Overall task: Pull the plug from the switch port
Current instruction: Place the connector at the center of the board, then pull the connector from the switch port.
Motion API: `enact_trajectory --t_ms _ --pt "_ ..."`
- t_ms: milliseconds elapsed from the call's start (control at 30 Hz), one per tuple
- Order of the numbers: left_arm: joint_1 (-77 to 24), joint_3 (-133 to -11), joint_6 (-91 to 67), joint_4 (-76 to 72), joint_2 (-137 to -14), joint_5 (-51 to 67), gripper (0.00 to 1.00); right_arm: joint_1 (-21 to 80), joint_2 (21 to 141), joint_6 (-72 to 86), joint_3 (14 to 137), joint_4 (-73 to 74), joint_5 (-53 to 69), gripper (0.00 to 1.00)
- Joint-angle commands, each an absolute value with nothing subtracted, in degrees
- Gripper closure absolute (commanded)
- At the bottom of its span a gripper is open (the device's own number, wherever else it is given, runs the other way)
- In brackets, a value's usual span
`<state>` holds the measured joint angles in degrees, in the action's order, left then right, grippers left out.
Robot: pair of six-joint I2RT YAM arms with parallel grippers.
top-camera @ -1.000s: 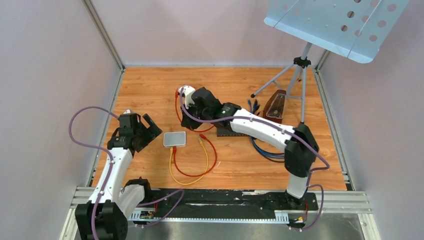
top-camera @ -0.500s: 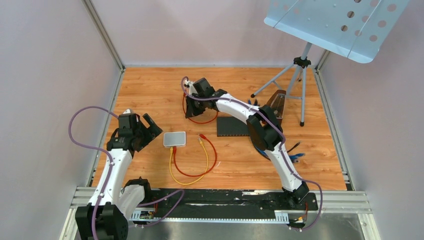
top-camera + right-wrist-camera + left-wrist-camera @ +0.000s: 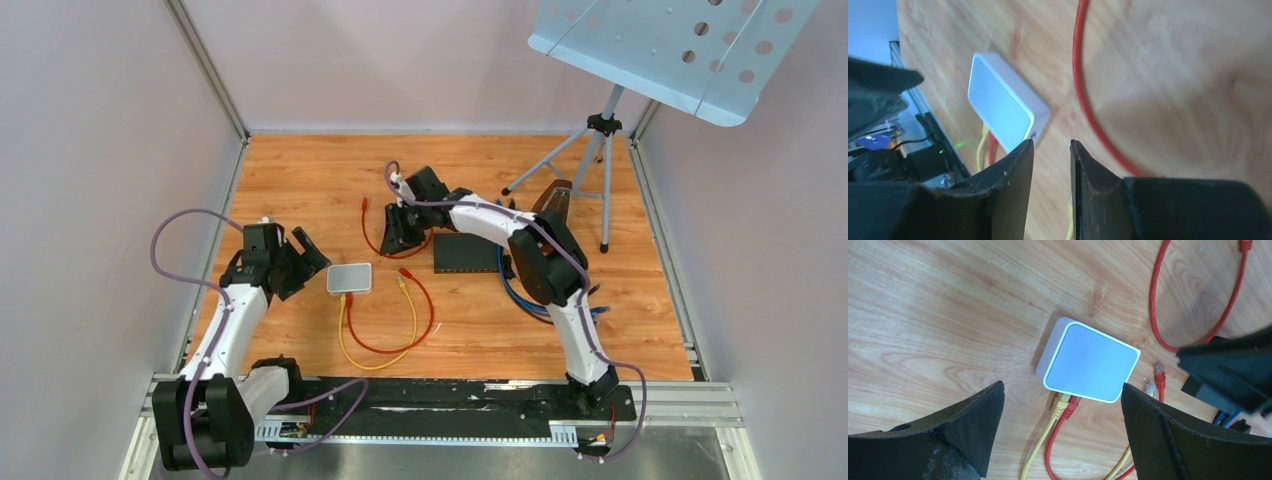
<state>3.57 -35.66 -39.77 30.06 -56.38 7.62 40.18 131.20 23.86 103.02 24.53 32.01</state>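
Observation:
The white switch lies flat on the wood. A yellow plug and a red plug sit side by side in its near edge. My left gripper hovers open just left of the switch; in the left wrist view its fingers straddle the two plugs without touching. My right gripper hangs behind the switch, beside a loose red cable. In the right wrist view the right gripper has its jaws slightly apart with nothing between them, and the switch shows beyond.
The free ends of the plugged red and yellow cables lie right of the switch. A black flat box and blue cables sit near the right arm. A music stand and a metronome stand at the back right.
My right gripper went from shut to slightly open and came down toward the table; the loose red cable now lies on the wood beside it. The left gripper edged toward the switch.

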Motion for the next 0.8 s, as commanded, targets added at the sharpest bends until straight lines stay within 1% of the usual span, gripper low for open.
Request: enact_trajectory --t_ms 0,133,233,367,467,533,767 --pt "4.0 -35.1 -38.0 25.8 -60.5 10.4 0.08 41.3 117.5 35.4 88.1 9.0 35.3 0.67" --pt "4.0 -36.0 -35.8 23.6 -65.7 12.9 0.14 44.4 110.6 50.2 71.5 -10.1 32.8 0.66" --pt "4.0 -37.0 -34.0 22.9 -68.8 13.7 0.2 48.2 109.0 55.0 65.5 -17.1 27.8 0.64" --pt "4.0 -37.3 -32.6 21.4 -72.2 14.5 0.23 52.1 112.8 60.9 65.2 -19.0 23.3 0.65" --pt "4.0 -36.8 -32.6 20.3 -73.8 15.7 0.27 52.9 115.7 67.9 62.8 -26.9 22.5 0.68" --pt "4.0 -36.5 -32.7 19.4 -74.6 17.0 0.3 53.5 116.6 70.1 61.9 -28.9 20.1 0.68" --pt "4.0 -35.3 -33.2 17.4 -75.6 18.9 0.34 55.3 118.4 70.0 63.6 -24.7 14.5 0.64"
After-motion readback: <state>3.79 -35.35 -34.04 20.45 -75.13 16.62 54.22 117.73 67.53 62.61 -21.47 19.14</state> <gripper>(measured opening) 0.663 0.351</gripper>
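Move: Behind and to the left of the right hand, the red plug in the white box's near side lies some 11 cm back, 9 cm left and 3 cm lower; the box's middle is about 7 cm back and 9 cm left. The loose red and yellow plugs are roughly 5 cm back and 3 cm right. For the left hand, the white box lies about 9 cm right, 4 cm ahead and 7 cm below. Swinging back some 13 cm towards the white box's near right corner, the empty right hand first lifts slightly, then swings left and sinks beside the box, turning clockwise about 20 degrees with its fingers still part open. Meanwhile the left hand drops nearly 6 cm and edges right to the box's left end, narrowing its wide-open fingers by about a third; whether they touch can't be told. ##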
